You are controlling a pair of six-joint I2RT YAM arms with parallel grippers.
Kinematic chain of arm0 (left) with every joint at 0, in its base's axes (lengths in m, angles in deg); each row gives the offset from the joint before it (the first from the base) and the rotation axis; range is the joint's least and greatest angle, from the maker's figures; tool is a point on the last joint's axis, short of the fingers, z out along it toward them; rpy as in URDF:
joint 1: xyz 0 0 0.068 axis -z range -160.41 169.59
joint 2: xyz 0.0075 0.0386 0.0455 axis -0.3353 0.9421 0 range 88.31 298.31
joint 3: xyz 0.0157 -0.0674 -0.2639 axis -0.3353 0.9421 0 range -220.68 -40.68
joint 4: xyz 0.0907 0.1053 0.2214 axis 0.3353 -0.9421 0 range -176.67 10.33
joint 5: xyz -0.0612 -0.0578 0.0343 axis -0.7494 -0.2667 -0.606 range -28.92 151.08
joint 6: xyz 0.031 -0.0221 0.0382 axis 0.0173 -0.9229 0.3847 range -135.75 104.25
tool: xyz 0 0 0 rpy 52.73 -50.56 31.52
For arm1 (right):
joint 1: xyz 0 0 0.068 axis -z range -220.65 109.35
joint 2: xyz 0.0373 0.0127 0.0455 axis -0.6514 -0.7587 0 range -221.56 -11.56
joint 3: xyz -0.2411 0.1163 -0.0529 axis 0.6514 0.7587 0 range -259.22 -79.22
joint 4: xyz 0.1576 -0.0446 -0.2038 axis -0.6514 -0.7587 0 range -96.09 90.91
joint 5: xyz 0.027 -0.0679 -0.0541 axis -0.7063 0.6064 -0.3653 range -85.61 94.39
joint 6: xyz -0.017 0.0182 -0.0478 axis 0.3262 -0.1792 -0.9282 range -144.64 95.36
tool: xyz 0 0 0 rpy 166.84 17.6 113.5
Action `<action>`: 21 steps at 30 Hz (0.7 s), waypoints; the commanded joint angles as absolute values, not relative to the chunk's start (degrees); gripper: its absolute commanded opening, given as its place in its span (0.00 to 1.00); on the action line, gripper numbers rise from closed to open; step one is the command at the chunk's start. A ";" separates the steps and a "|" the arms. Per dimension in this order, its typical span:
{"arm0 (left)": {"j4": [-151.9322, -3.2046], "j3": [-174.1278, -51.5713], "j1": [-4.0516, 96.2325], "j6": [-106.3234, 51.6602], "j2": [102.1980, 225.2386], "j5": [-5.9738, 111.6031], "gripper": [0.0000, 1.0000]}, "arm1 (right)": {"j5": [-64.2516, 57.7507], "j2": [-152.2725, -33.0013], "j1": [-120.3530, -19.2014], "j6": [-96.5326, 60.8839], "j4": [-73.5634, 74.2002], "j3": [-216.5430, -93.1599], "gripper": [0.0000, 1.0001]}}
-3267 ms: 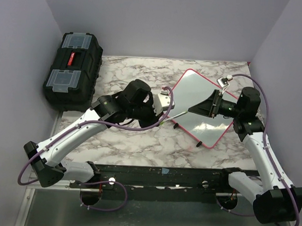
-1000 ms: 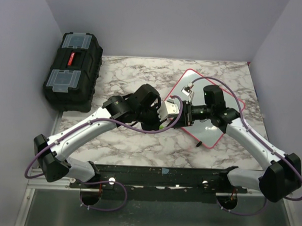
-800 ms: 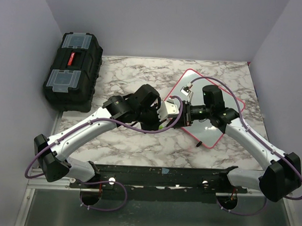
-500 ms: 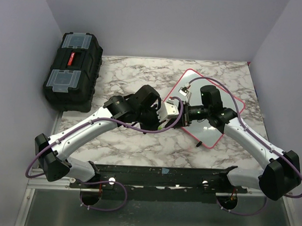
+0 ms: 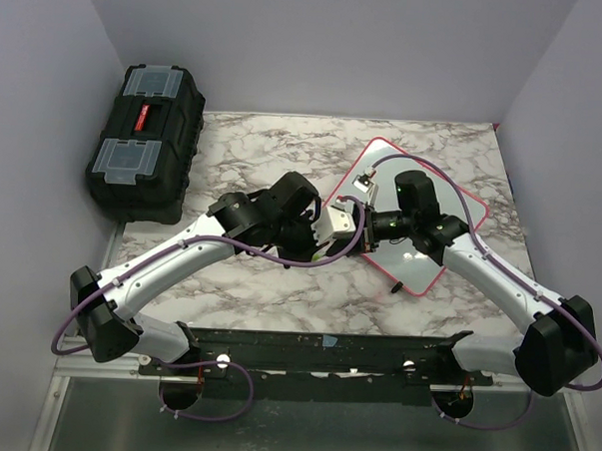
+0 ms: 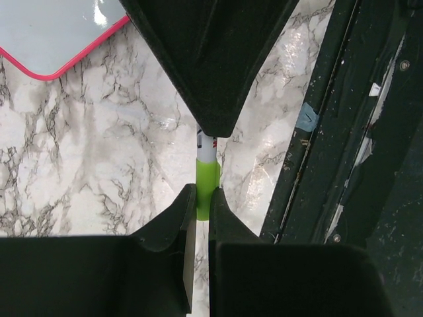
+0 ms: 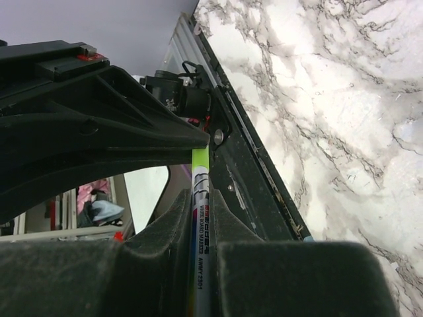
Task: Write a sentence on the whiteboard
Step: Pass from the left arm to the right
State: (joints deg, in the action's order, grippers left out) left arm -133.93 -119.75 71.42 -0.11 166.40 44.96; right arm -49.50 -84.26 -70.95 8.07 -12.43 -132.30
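Note:
The whiteboard point(image 5: 426, 265), white with a red-pink frame, lies at the right of the marble table, and its corner point(image 6: 53, 33) shows in the left wrist view. No sentence shows on the part of the board I can see. A whiteboard marker point(image 7: 200, 228) hangs between both grippers above the table, just left of the board. My left gripper point(image 6: 203, 197) is shut on its green cap point(image 6: 206, 181). My right gripper point(image 7: 200, 198) is shut on the printed white barrel. The two grippers meet tip to tip point(image 5: 352, 238).
A black toolbox point(image 5: 145, 139) with clear lid compartments stands at the back left. The black rail point(image 5: 326, 348) carrying the arm bases runs along the near edge. Purple cables loop from both arms. Grey walls close in the back and sides.
My right gripper has closed onto the marker's barrel, and its arm has edged left toward my left gripper. The left gripper has kept its hold on the green cap.

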 commanded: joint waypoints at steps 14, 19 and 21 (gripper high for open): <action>-125.25 -112.93 71.19 0.77 159.13 48.33 0.55 | -46.11 -83.39 -72.14 5.35 -13.85 -134.32 0.01; -124.93 -110.90 70.76 1.47 157.97 46.55 0.79 | -46.88 -82.79 -72.18 5.92 -12.93 -134.30 0.01; -123.84 -110.15 70.42 1.27 157.67 45.37 0.88 | -47.19 -82.52 -72.20 6.04 -12.64 -134.29 0.01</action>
State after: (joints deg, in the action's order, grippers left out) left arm -126.02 -111.81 71.08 0.80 159.34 47.12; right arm -47.27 -84.11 -71.83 6.37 -12.58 -132.52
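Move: The left hand is shut on the marker's green cap. The marker's middle lies about 6 cm to its right, level fore and aft and 1 cm higher, already between the right hand's pads. The whiteboard's middle is some 18 cm ahead of the left hand, 19 cm to its right and 15 cm below. From the right hand, it is about 18 cm ahead, 13 cm to the right and 16 cm below. The left hand lets go of the marker's green cap, its fingers spreading from shut to about four-fifths open while the hand stays almost in place, easing barely 1 cm to its left and half a centimetre forward, with a small dip and rise and a tilt of some 5 to 10 degrees that tips the fingers slightly up. The right hand holds practically still and keeps its closed pinch on the marker's barrel, the cap end pointing left at the left hand. ##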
